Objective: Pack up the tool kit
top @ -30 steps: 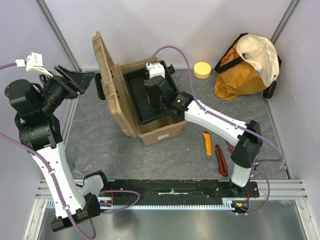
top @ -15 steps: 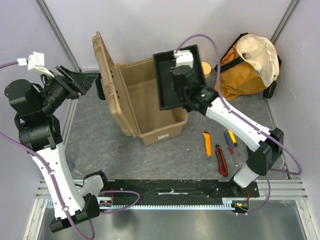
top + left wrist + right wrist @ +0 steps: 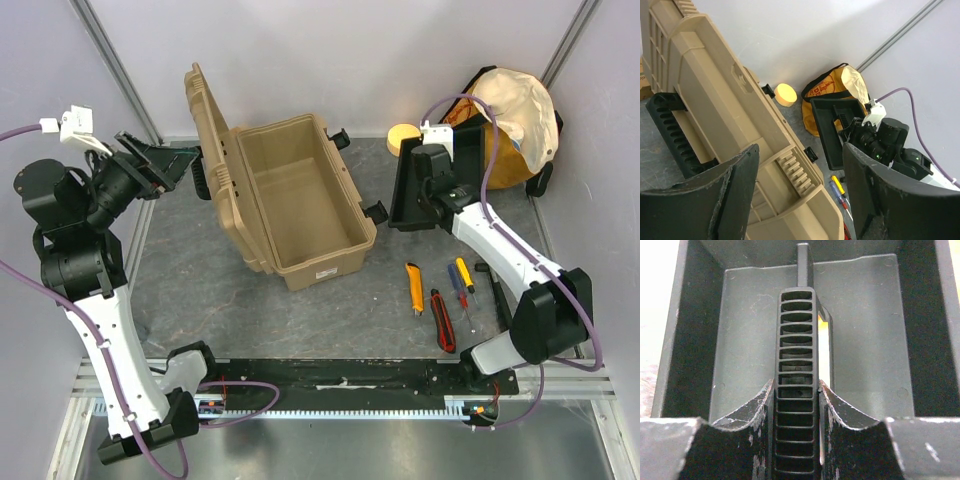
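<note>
The tan toolbox [image 3: 322,262] stands open at the table's middle, its lid [image 3: 206,140] upright on the left and its inside bare. My right gripper [image 3: 428,178] is shut on the ribbed centre handle [image 3: 796,355] of a black inner tray [image 3: 412,192], held tilted on edge to the right of the box. In the right wrist view the fingers [image 3: 751,412] clamp both sides of that handle. My left gripper [image 3: 163,160] is open and empty, just left of the lid's black handle [image 3: 200,176]. In the left wrist view my left gripper [image 3: 800,195] looks over the lid [image 3: 715,90] and tray [image 3: 832,132].
A yellow utility knife [image 3: 413,288], a red-handled tool [image 3: 442,320] and screwdrivers [image 3: 463,282] lie at the front right of the box. A yellow disc [image 3: 404,139] and an orange-yellow cloth bag [image 3: 495,135] sit at the back right. Grey walls enclose the table.
My right gripper has lifted the black tray out of the toolbox and carried it right, now beside the box near the bag. The left arm has barely moved.
</note>
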Motion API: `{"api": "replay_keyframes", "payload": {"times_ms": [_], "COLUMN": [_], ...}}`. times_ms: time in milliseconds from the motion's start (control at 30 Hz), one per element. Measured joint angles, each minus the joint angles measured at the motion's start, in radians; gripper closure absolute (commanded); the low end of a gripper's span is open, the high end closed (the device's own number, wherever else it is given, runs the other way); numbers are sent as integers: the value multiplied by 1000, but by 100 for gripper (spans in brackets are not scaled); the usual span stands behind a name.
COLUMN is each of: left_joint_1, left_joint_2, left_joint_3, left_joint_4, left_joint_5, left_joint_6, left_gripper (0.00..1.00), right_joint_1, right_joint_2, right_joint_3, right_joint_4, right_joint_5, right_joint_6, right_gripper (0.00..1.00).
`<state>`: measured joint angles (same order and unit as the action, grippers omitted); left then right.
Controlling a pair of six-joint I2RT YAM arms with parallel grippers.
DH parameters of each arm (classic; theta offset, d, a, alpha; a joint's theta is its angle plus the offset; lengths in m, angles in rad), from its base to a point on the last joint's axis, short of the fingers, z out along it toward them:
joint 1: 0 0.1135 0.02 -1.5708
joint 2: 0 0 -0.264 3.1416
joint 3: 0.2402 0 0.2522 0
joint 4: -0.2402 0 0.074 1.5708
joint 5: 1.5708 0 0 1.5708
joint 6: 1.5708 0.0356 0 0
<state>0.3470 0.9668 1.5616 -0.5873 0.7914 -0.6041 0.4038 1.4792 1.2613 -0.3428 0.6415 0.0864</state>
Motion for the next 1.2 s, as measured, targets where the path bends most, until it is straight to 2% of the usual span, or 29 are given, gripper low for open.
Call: {"api": "replay_keyframes", "payload": {"times_ms": [200,400,733,800,900,1033,1200], "left_joint_1": [-3,-8,-18,-20,-23,-24,-30], "left_joint_2": [-1,0,3,5,8,9,14], "left_joint_3": [-14,-15,-15,-17,-19,-21,-22], "left_joint_4": [4,13,14,14,14,14,14], "left_joint_5": [-4,-4,-3,-3,-3,-4,-4], "left_joint_6": [0,0,2,3,7,9,10], "left_gripper": [27,27,27,27,27,26,26], "right_joint_1": [-30,-32,-34,-38,-50,-54,-57], "right_joint_2": [17,89,269,294,309,301,212], "right_joint_3": [-98,-165,-178,-177,-177,-176,-176], "right_joint_4": [19,72,204,220,230,221,179], "right_joint_5": [-26,-134,-254,-258,-267,-247,-195], "right_joint_6": [-2,7,40,50,74,99,128], "right_gripper": [100,100,98,80,59,42,26]}}
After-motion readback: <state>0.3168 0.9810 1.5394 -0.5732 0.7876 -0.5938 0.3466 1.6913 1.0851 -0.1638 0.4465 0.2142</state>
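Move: The right hand already holds the black tray by its handle; the clear patch of table where the tray goes lies about 21 cm below it, 3 cm to its left and 1 cm ahead. From the same hand, the yellow disc is some 23 cm ahead and 4 cm left, the bag 22 cm ahead and 18 cm right, the orange knife 21 cm back and 4 cm left, the tool box 28 cm left, about level. From the left hand, that patch is about 17 cm ahead, 40 cm right, 44 cm down. Keeping its grip on the handle, the right hand lowers the black tray about 17 cm, nearly straight down with a slight drift left, onto the table in front of the bag and yellow disc, while the fingers tip some 15 degrees further down. At the bottom the fingers open and let go of the handle, and the hand backs straight up about 3 cm, staying over the tray. ##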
